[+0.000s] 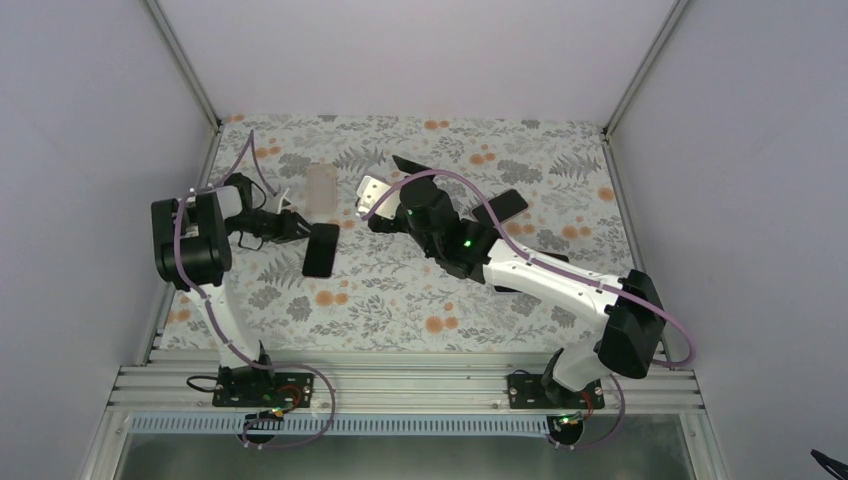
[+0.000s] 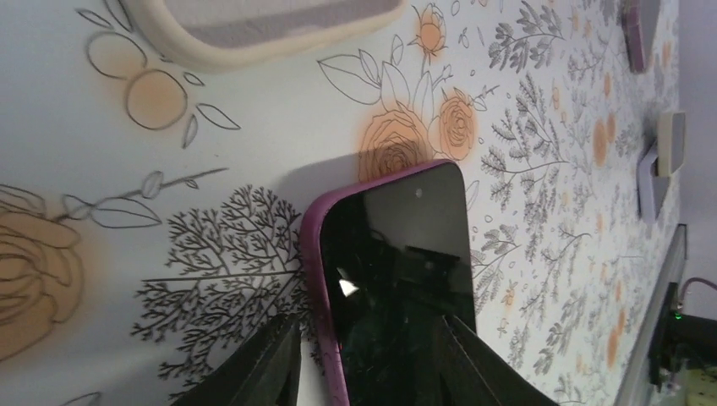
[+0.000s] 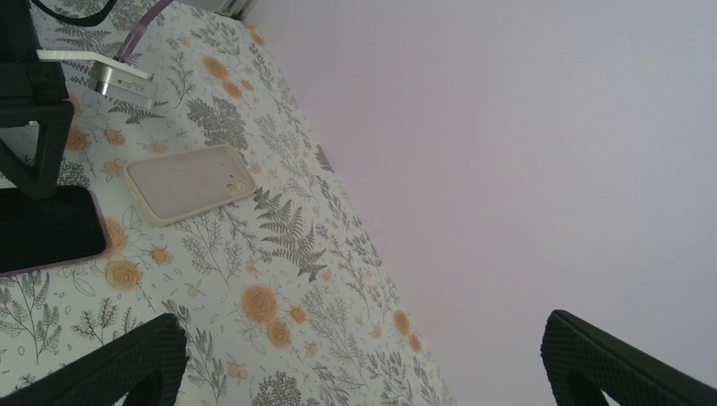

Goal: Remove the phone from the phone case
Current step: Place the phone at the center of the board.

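Note:
The phone [image 1: 321, 250] is black with a purple rim and lies face up on the flowered table cover. In the left wrist view the phone [image 2: 397, 245] reaches between my fingers. My left gripper [image 1: 300, 228] [image 2: 368, 321] straddles its near end, open. One finger stands just clear of the purple rim and the other is at the opposite edge. A beige phone case [image 1: 322, 187] [image 2: 262, 25] [image 3: 190, 182] lies flat just beyond the phone, apart from it. My right gripper [image 1: 460, 180] [image 3: 363, 355] hovers wide open to the right, with nothing between its fingers. The right wrist view catches the phone [image 3: 42, 228] at far left.
White walls with aluminium posts [image 1: 180, 60] close in the table on three sides. A metal rail [image 1: 400, 385] carrying the arm bases runs along the near edge. The right arm's white wrist camera mount [image 1: 372, 195] sits near the beige case.

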You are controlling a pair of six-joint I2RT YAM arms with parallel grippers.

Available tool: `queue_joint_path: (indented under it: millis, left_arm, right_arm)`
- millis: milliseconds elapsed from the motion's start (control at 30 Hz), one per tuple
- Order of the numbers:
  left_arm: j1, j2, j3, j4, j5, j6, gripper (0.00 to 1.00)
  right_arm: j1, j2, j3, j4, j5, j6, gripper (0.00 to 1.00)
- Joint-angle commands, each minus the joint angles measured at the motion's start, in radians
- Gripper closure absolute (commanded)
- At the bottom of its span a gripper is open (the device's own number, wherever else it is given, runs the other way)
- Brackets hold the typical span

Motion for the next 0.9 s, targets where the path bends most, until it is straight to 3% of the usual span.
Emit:
queue_joint_path:
  millis: [0, 267, 433, 667, 867]
  left_arm:
    - [0.007, -0.039, -0.019, 0.077, -0.102, -0.027, 0.57]
    - [0.007, -0.184, -0.063, 0.135, -0.195, -0.071, 0.34]
    - [0.005, -0.338, -0.062, 0.192, -0.253, -0.098, 0.01]
    - [0.001, -0.473, -0.034, 0.256, -0.273, -0.196, 0.00]
    - [-0.013, -0.532, -0.005, 0.296, -0.312, -0.252, 0.00]
  right_arm:
    - [-0.007, 0.005, 0.014, 0.006, 0.000, 0.015, 0.01]
    - [-0.053, -0.025, 0.020, -0.036, -0.062, 0.097, 0.01]
    - [-0.157, -0.059, 0.040, -0.123, -0.196, 0.257, 0.01]
    - [-0.363, -0.120, -0.021, -0.177, -0.409, 0.541, 0.01]
    - [-0.525, -0.167, -0.153, -0.139, -0.453, 0.851, 0.01]
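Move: The phone's middle lies about 5 cm back and 4 cm right of the left hand, a centimetre or so lower, the fingers being at its front left edge; the empty case is 11 cm ahead and 3 cm right. From the right hand, the phone is some 20 cm left, level with it and 30 cm below; a black phone stands 11 cm ahead and 28 cm right. Left fingers open wide, leave the phone and rise some 15 cm; right hand swings about 13 cm right. ##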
